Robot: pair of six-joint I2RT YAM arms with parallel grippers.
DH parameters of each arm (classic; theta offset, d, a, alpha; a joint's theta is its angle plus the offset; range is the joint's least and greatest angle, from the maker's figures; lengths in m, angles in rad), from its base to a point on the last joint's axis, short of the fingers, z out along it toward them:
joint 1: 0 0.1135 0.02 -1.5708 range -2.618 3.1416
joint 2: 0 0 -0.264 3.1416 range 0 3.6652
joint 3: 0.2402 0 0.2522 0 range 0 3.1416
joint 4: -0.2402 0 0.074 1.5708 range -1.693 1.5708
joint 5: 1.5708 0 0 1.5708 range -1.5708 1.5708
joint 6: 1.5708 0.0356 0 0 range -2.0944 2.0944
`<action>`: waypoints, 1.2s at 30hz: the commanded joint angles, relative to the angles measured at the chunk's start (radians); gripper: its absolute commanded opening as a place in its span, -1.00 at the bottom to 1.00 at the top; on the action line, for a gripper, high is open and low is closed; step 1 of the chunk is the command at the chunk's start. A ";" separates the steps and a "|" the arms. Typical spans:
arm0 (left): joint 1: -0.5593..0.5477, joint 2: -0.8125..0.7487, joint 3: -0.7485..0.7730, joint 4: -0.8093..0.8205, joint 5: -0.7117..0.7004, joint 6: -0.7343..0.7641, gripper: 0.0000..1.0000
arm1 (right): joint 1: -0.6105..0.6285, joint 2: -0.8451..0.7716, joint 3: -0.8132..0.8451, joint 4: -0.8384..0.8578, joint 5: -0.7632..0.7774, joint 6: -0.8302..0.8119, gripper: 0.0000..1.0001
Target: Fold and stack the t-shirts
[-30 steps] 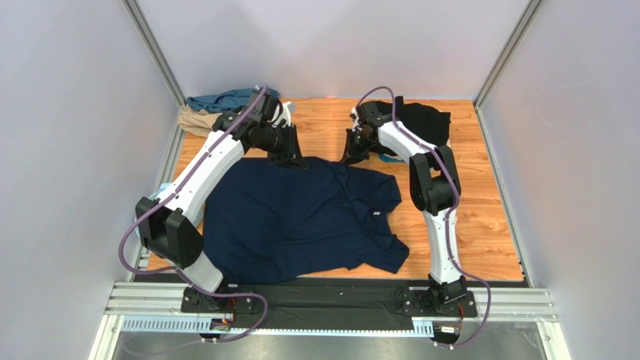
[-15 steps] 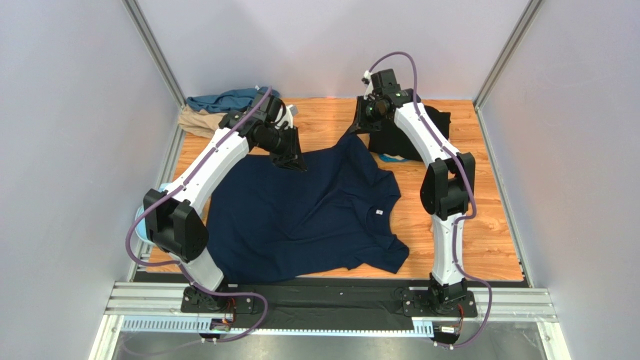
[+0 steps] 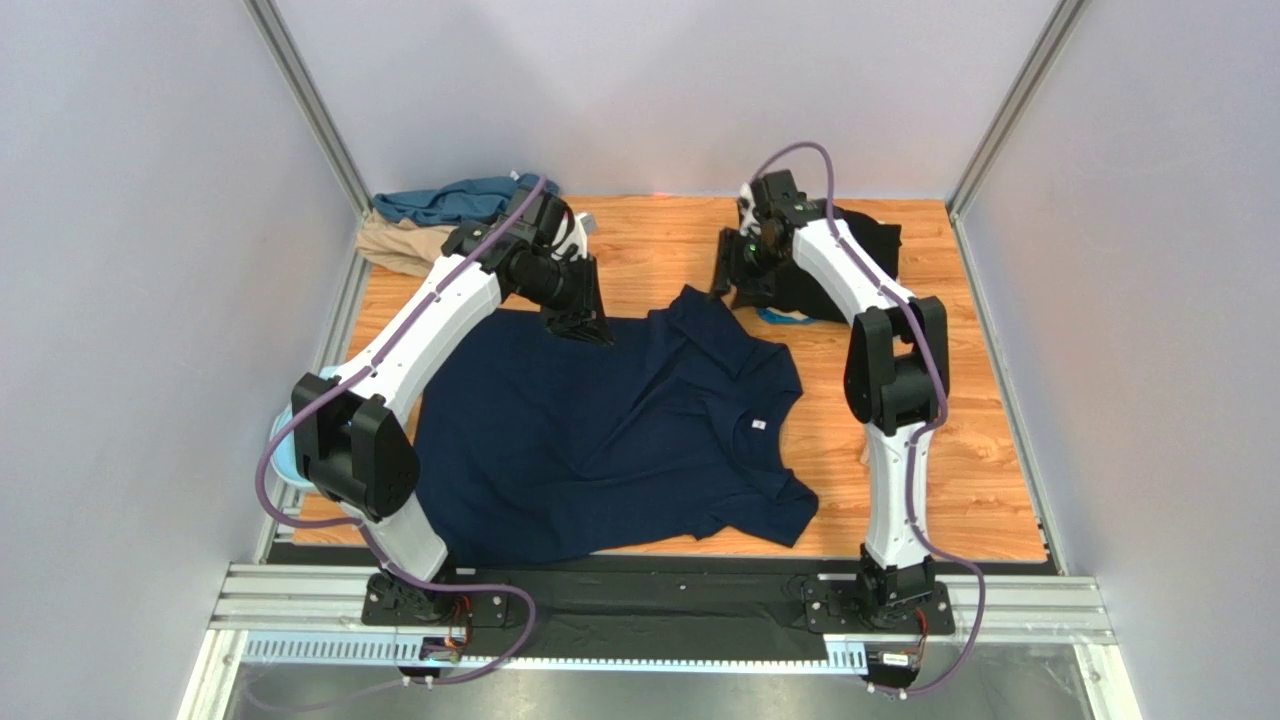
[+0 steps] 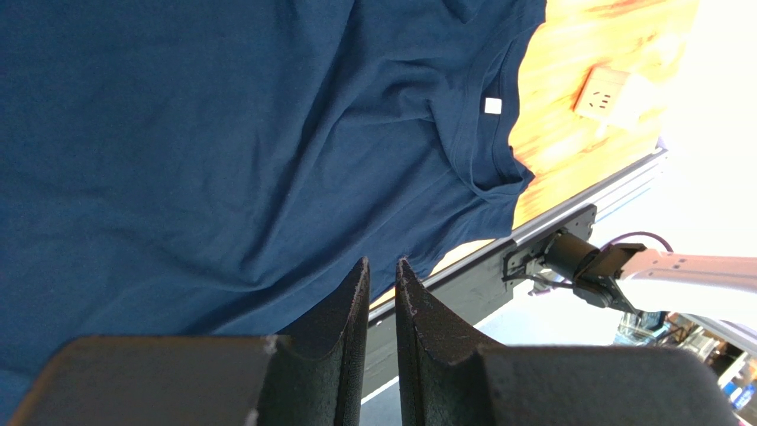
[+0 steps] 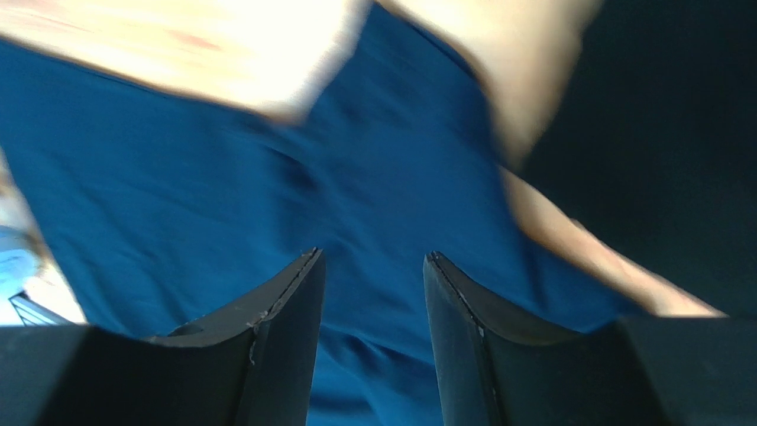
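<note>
A dark navy t-shirt [image 3: 601,435] lies spread over the middle of the wooden table, its white neck label [image 3: 756,425] facing up. My left gripper [image 3: 583,323] hovers at the shirt's far edge. In the left wrist view its jaws [image 4: 382,262] stand a narrow slit apart with nothing between them, the navy cloth [image 4: 222,133] beyond. My right gripper [image 3: 736,285] is just above the far sleeve tip, open, with blurred navy cloth [image 5: 266,177] below its tips [image 5: 373,255]. A black t-shirt [image 3: 857,248] lies at the back right. Teal [image 3: 451,200] and tan [image 3: 394,240] t-shirts sit bunched at the back left.
A pale blue ring [image 3: 283,435] shows at the table's left edge behind my left arm. Grey walls close in the left, back and right sides. The metal rail [image 3: 661,593] with both arm bases runs along the near edge.
My right gripper lifted the navy sleeve toward the back, then opened and let it drop; the sleeve now lies pulled out toward the back. The left gripper has barely moved.
</note>
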 commanded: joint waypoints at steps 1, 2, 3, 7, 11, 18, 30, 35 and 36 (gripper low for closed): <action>0.005 -0.019 -0.007 -0.004 -0.008 0.015 -0.54 | -0.095 -0.120 -0.184 0.005 0.022 0.024 0.00; 0.006 -0.017 -0.010 -0.006 -0.006 0.017 -0.54 | -0.103 -0.152 -0.249 0.026 0.015 0.027 0.00; 0.005 -0.017 -0.012 -0.004 -0.003 0.017 -0.54 | -0.108 -0.165 -0.277 0.038 0.009 0.027 -0.01; 0.005 -0.004 -0.012 -0.004 0.010 0.015 -0.56 | -0.109 -0.211 -0.346 0.058 0.000 0.036 -0.01; 0.005 0.000 -0.008 -0.004 0.015 0.014 -0.56 | -0.111 -0.216 -0.380 0.069 -0.024 0.044 -0.01; 0.005 -0.017 -0.036 0.002 0.010 0.009 -0.56 | -0.109 -0.202 -0.406 0.077 -0.044 0.039 -0.03; 0.005 -0.023 -0.051 0.008 0.013 0.009 -0.57 | -0.108 -0.156 -0.374 0.071 -0.054 0.035 -0.03; 0.005 -0.027 -0.051 0.008 0.003 0.010 -0.56 | -0.100 -0.139 -0.379 0.074 -0.058 0.038 -0.03; 0.005 -0.027 -0.051 0.005 0.003 0.012 -0.57 | -0.098 -0.134 -0.379 0.075 -0.058 0.038 -0.03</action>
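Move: The shoulder of the navy t-shirt, beside its folded-over sleeve, lies about 8 cm back, 8 cm right and 8 cm below the empty right gripper. The black t-shirt's middle is some 8 cm ahead and 15 cm right of that gripper, and the white neck tag about 19 cm back and 4 cm right, both also roughly 8 cm below. From the left gripper the shoulder is around 26 cm right, 5 cm ahead and 18 cm down. Bring the right gripper quickly back and to the right, sinking too, away from the tip of the folded sleeve and in over the navy shirt's shoulder, about 10 cm in all; ease a couple of centimetres left again and hover there. Tip the fingers some 10 to 15 degrees towards the base and keep them half open. Let the left gripper sink about 2 cm over the shirt. ##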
